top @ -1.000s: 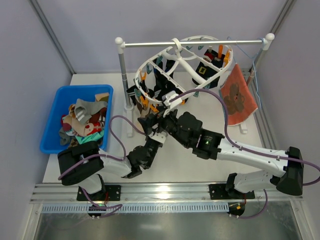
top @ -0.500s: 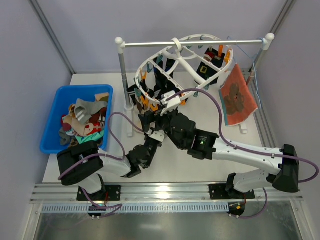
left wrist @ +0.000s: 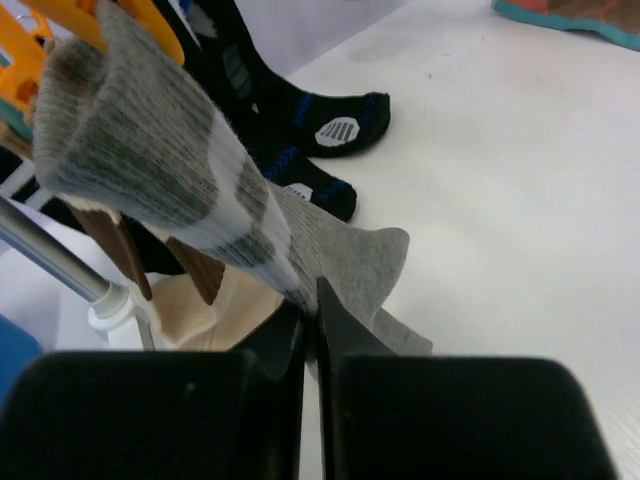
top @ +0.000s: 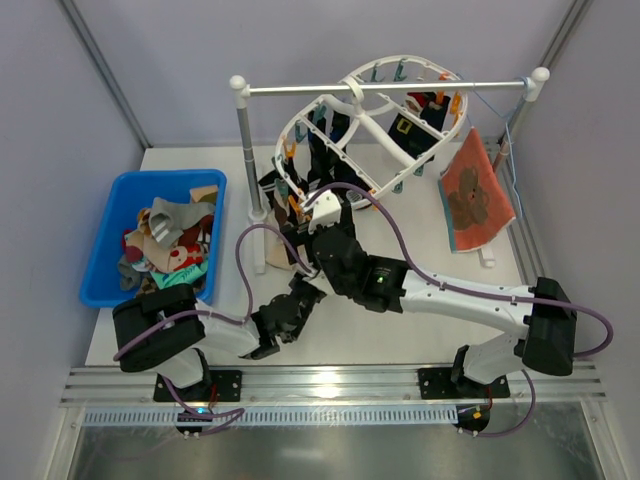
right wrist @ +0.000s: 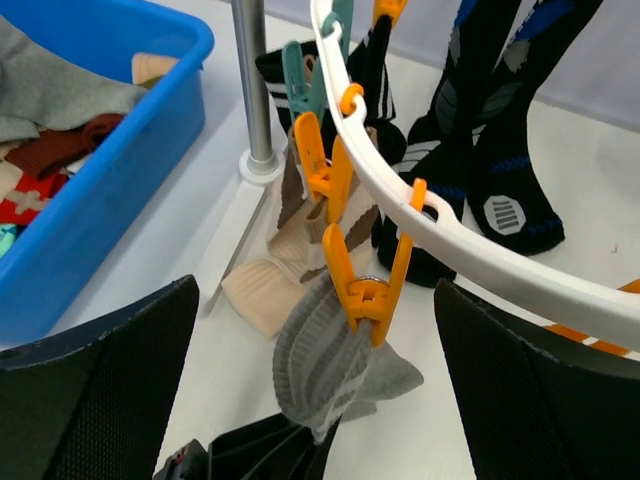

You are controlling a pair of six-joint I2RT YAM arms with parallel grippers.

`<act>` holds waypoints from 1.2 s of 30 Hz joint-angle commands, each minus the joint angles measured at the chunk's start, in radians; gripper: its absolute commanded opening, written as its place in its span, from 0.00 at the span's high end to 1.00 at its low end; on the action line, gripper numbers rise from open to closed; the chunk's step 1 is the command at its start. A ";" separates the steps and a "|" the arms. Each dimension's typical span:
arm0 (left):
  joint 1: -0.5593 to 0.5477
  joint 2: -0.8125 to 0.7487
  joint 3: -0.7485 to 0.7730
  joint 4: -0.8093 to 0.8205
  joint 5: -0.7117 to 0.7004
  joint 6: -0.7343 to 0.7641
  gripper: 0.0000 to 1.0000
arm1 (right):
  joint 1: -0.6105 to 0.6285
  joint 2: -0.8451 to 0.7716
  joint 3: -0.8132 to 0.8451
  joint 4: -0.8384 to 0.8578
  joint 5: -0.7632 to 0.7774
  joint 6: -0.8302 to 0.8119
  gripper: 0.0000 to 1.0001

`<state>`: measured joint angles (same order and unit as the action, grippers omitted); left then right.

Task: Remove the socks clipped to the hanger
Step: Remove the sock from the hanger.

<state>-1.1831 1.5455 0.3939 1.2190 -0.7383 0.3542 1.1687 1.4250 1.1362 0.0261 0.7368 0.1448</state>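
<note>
The white oval hanger (top: 372,128) hangs tilted from the rail, and its rim (right wrist: 480,250) crosses the right wrist view. An orange clip (right wrist: 366,292) on that rim holds a grey striped sock (right wrist: 322,358) by its cuff. My left gripper (left wrist: 310,312) is shut on the lower end of this grey sock (left wrist: 200,190), below the clip, and shows as black jaws (right wrist: 265,450) under the sock. My right gripper (right wrist: 315,290) is open, one finger on each side of the orange clip without touching it. Black socks (right wrist: 500,150) and a beige-brown sock (right wrist: 285,265) hang beside it.
A blue bin (top: 100,262) with several loose socks stands at the left. The rail stand's grey pole (right wrist: 256,90) rises just left of the clips. An orange-red flower cloth (top: 476,195) hangs at the right end of the rail.
My right arm has swung left and closer to the hanger's near-left rim. The hanger has tilted further up. My left gripper stays shut on the grey sock.
</note>
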 commanded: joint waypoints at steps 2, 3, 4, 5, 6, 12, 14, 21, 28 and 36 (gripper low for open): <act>-0.006 -0.068 0.034 0.139 0.030 0.026 1.00 | 0.008 0.048 -0.026 -0.106 -0.002 -0.059 0.01; -0.007 -0.068 0.034 0.139 0.030 0.026 1.00 | 0.008 0.048 -0.030 -0.098 -0.001 -0.066 0.00; -0.007 -0.068 0.037 0.139 0.030 0.026 1.00 | 0.008 0.052 -0.029 -0.094 0.004 -0.070 0.00; -0.007 -0.064 0.037 0.140 0.030 0.028 1.00 | 0.008 0.055 -0.029 -0.088 0.015 -0.073 0.00; -0.007 -0.065 0.037 0.140 0.027 0.029 1.00 | 0.006 0.057 -0.026 -0.092 0.024 -0.074 0.00; -0.010 -0.059 0.039 0.140 0.027 0.031 1.00 | 0.003 0.026 -0.073 0.000 0.056 -0.114 0.01; -0.010 -0.059 0.039 0.140 0.027 0.031 1.00 | 0.000 0.014 -0.082 0.038 0.067 -0.136 0.01; -0.015 -0.048 0.045 0.140 0.024 0.035 1.00 | -0.004 -0.027 -0.173 0.213 0.088 -0.235 0.31; -0.019 -0.030 0.059 0.142 0.016 0.043 1.00 | -0.021 -0.055 -0.214 0.304 0.053 -0.292 0.53; -0.023 -0.008 0.066 0.146 0.004 0.052 1.00 | -0.041 -0.075 -0.257 0.399 0.007 -0.332 0.96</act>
<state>-1.1938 1.5414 0.4072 1.2148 -0.7334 0.4080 1.1355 1.3590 0.9066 0.3939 0.7662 -0.1596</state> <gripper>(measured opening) 0.004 0.124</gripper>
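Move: The orange clip holding the grey sock is just ahead of the open right gripper, about 2 cm farther out, 3 cm to its right and nearly level. The grey sock hangs from it, its middle roughly 2 cm to the right of the gripper and 5 cm below. The striped sock's clip is some 7 cm ahead and 1 cm left. From the left gripper, already pinching the grey sock's lower part, the orange clip is about 7 cm ahead, 4 cm left and 10 cm above. Slide the right gripper about 3 cm to the right and slightly forward to the grey sock's orange clip, dipping a little, then coming back up while the fingertips tilt up some 10 degrees. Partway across, start shutting the wide-open fingers until they are almost closed on the clip's lower body. Keep the left gripper shut on the grey sock and practically still. ##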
